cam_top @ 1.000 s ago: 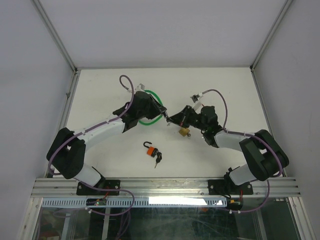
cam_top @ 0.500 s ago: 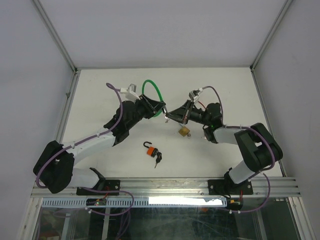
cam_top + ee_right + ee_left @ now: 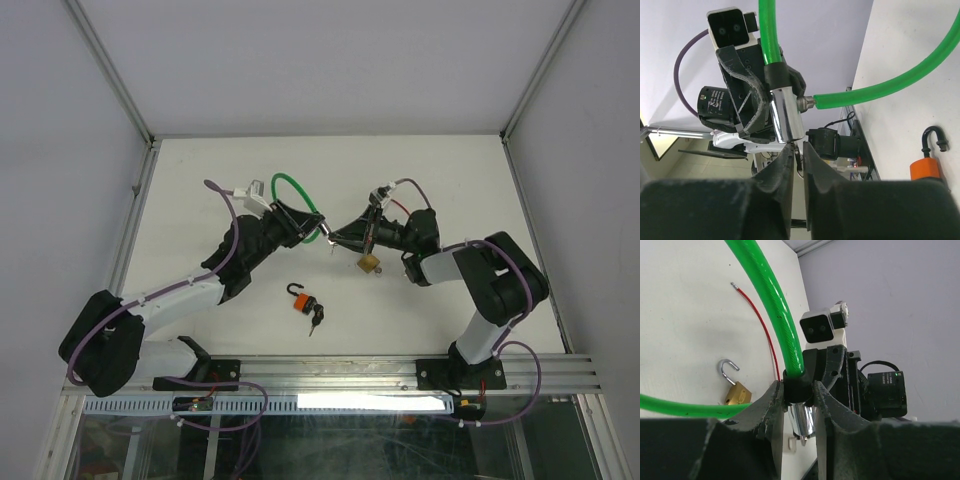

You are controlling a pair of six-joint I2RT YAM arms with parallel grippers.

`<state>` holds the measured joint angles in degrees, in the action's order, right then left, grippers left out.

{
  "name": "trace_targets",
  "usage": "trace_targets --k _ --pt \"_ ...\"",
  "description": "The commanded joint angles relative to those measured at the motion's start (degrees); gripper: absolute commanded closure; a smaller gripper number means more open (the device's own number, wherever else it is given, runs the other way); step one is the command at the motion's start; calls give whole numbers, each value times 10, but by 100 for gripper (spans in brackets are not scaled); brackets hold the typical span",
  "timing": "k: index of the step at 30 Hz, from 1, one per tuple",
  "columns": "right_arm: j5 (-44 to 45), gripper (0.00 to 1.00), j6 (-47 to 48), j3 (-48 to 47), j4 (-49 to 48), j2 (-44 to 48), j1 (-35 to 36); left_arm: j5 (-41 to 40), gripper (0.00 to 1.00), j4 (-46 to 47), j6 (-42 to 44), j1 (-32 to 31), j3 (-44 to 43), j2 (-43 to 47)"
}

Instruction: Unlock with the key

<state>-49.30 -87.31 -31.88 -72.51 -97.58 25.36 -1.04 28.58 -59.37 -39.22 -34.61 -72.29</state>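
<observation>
A green cable lock (image 3: 290, 185) hangs above the table. My left gripper (image 3: 316, 228) is shut on the black collar above its chrome barrel (image 3: 802, 417), which sticks out below the fingertips (image 3: 774, 395). In the right wrist view the barrel (image 3: 787, 117) points down at my right gripper (image 3: 799, 150). The small key (image 3: 798, 161) stands in the barrel's end between the right jaws. Those jaws stand a narrow slit apart, with a sliver of light beside the key. In the top view the right gripper (image 3: 337, 238) meets the left one mid-table.
A brass padlock (image 3: 369, 263), shackle open, lies on the white table (image 3: 440, 170) under the grippers. An orange and black padlock with keys (image 3: 305, 303) lies nearer the front. A thin red wire (image 3: 765, 335) trails behind the right wrist.
The left arm has swung left and toward the front, lifting the green loop. The right wrist has turned with the key, and its jaws have eased slightly apart.
</observation>
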Motion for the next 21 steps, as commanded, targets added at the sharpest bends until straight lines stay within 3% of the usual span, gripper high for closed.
trace_targets --k 1,6,8,9,10,16,21 --pt "67 81 54 -19 65 29 -21 85 100 70 -42 8 12 41" --pt "43 63 185 -48 228 98 -30 55 100 6 -41 23 2 49" --pt "43 62 196 -65 331 132 -30 45 100 -23 -38 27 -8 50" --pt "48 57 310 -73 374 147 -30 41 100 -29 -38 28 -10 52" --pt "55 55 355 -82 422 163 -29 38 100 -35 -39 30 -13 53" --pt "127 50 595 -134 619 243 -3 23 100 -82 -31 30 -35 50" --pt "248 43 663 -181 702 262 71 24 100 -83 -37 31 -35 46"
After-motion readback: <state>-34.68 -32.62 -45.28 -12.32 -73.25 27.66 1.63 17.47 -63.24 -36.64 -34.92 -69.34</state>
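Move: The key sits in the green cable lock's silver barrel, right between the right hand's fingertips, which have just begun to loosen; from the left hand, which grips the lock's black collar, the key is about 4 cm back, 4 cm to the right and 1 cm lower. Some 17 cm below the right hand lie the open brass padlock, about 4 cm ahead and 8 cm right, and the orange padlock, roughly 6 cm back and 8 cm left. The right hand lets go of the key, its fingers spreading to about half open as it slips some 2.5 cm forward and as far right with a slight dip, then climbs about 3 cm and eases back a little, the left-pointing fingers swinging downward with a roll, over 40 degrees of turn in all. Meanwhile the left hand keeps its grip on the collar and carries the lock about 2 cm down and nearly as far left, away from the right hand, drawing back slightly and tipping its fingers down about 10 degrees. ##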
